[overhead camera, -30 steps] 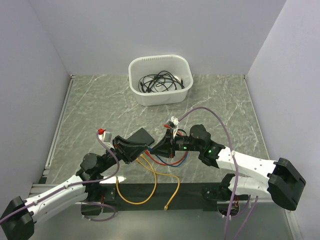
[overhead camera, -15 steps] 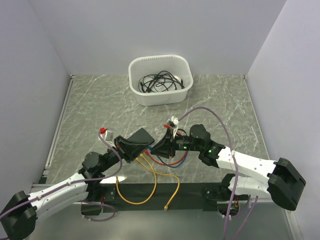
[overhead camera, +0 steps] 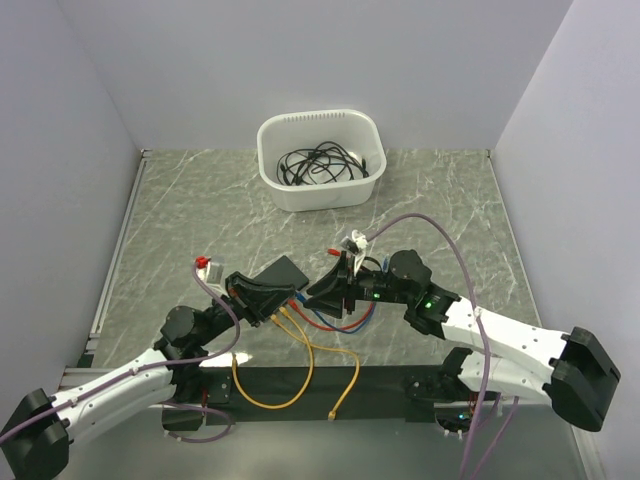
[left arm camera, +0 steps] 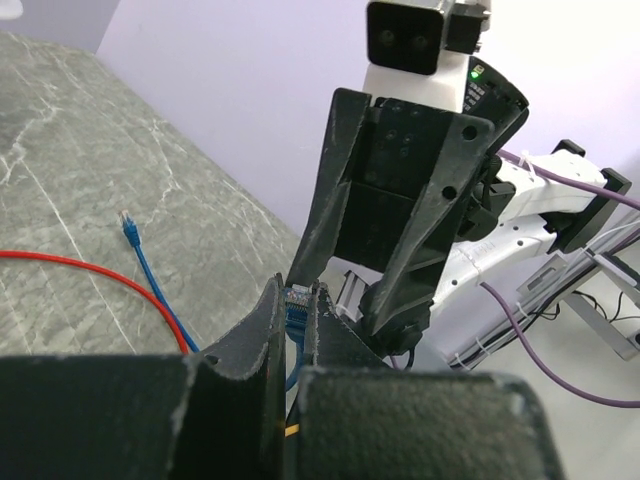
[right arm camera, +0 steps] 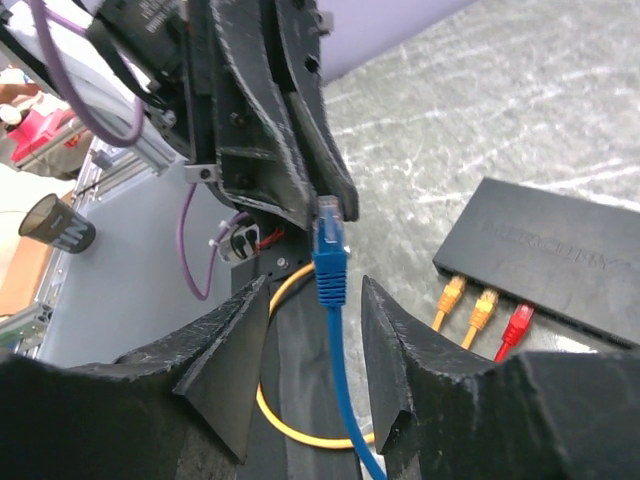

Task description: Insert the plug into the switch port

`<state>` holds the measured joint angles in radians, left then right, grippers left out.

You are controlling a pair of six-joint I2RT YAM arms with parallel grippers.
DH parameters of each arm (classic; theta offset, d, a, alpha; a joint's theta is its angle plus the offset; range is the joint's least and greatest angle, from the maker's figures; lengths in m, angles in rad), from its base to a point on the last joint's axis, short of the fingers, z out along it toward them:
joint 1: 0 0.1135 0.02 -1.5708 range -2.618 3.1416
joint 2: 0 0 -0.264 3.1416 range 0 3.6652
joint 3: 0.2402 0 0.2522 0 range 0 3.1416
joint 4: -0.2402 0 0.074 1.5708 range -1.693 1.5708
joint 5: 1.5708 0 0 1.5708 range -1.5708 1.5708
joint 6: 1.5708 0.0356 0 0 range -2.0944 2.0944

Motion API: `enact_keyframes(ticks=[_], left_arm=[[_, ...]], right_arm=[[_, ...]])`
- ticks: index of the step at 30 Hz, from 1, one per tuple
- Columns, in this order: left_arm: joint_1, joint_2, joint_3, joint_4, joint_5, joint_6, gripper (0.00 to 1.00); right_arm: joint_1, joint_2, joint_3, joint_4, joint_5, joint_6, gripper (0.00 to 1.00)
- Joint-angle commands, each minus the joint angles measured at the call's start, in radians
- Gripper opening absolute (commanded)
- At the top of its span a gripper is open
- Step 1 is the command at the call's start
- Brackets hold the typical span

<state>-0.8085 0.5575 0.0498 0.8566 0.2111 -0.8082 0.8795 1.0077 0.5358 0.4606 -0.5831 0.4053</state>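
The blue plug (right arm camera: 330, 248) hangs on its blue cable between my two grippers, just in front of the switch. My left gripper (left arm camera: 297, 290) is shut on the plug's tip (left arm camera: 297, 308). My right gripper (right arm camera: 312, 300) is open, a finger on each side of the plug's boot, not touching it. The switch is a flat black box (right arm camera: 560, 245) on the table (overhead camera: 283, 272). Its row of ports faces the arms and holds two yellow plugs (right arm camera: 452, 294) and a red plug (right arm camera: 518, 325). In the top view both grippers (overhead camera: 290, 298) (overhead camera: 320, 293) meet beside the switch, the blue plug showing between their fingertips.
A white tub (overhead camera: 322, 158) with black cables stands at the back. Yellow cables (overhead camera: 300, 370), a red cable (left arm camera: 90, 270) and a second blue cable end (left arm camera: 127, 222) lie loose on the table in front of the switch. Purple robot cables (overhead camera: 440, 250) arch over the arms.
The right arm's wrist and forearm have shifted slightly to the right. The left arm has hardly moved and keeps hold of the blue plug.
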Motion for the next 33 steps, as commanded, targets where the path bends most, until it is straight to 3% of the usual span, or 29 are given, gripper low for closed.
enact_keyframes(ticks=[1,15,24,28,30,33], left_arm=[[-0.001,-0.008,-0.146,0.019,-0.01,-0.006,0.01],[-0.001,0.013,-0.156,0.047,-0.006,-0.013,0.01],[-0.001,0.005,-0.159,0.039,-0.01,-0.014,0.01],[-0.001,0.004,-0.159,0.033,-0.015,-0.014,0.01],[0.0,0.002,-0.157,0.021,-0.024,-0.014,0.01],[-0.001,-0.001,-0.154,-0.004,-0.047,-0.016,0.09]], right_arm=[[0.004,0.028,0.032,0.024,0.005,-0.005,0.49],[0.003,0.078,0.058,0.049,0.0,0.018,0.33],[0.004,0.097,0.07,0.052,-0.009,0.023,0.13],[0.004,0.101,0.067,0.056,-0.02,0.024,0.0],[0.004,0.095,0.066,0.058,-0.023,0.024,0.0],[0.004,0.088,0.056,0.061,-0.023,0.024,0.0]])
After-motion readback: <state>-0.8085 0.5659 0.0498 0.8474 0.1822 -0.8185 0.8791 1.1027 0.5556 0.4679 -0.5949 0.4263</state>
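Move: The blue plug is held upright by its clear tip in the left fingers; from the open right hand its middle lies about 2 cm to the left, 2 cm lower and 1 cm ahead, with its cable hanging down. The switch's middle lies on the table roughly 10 cm ahead, 8 cm to the left and 22 cm below the right hand; the red plug in its port side is some 6 cm ahead of that hand and 4 cm to its left. The right hand sinks about 2 cm and eases 1 cm to the left towards the blue plug, its fingers dipping some 5 degrees, so that the open fingers come either side of the plug's ribbed boot below the left fingertips. Most of the lowering is done before the fingers have closed far; then they close from about half open and pinch the boot, while the left hand stays almost in place and keeps its shut grip on the clear tip. ##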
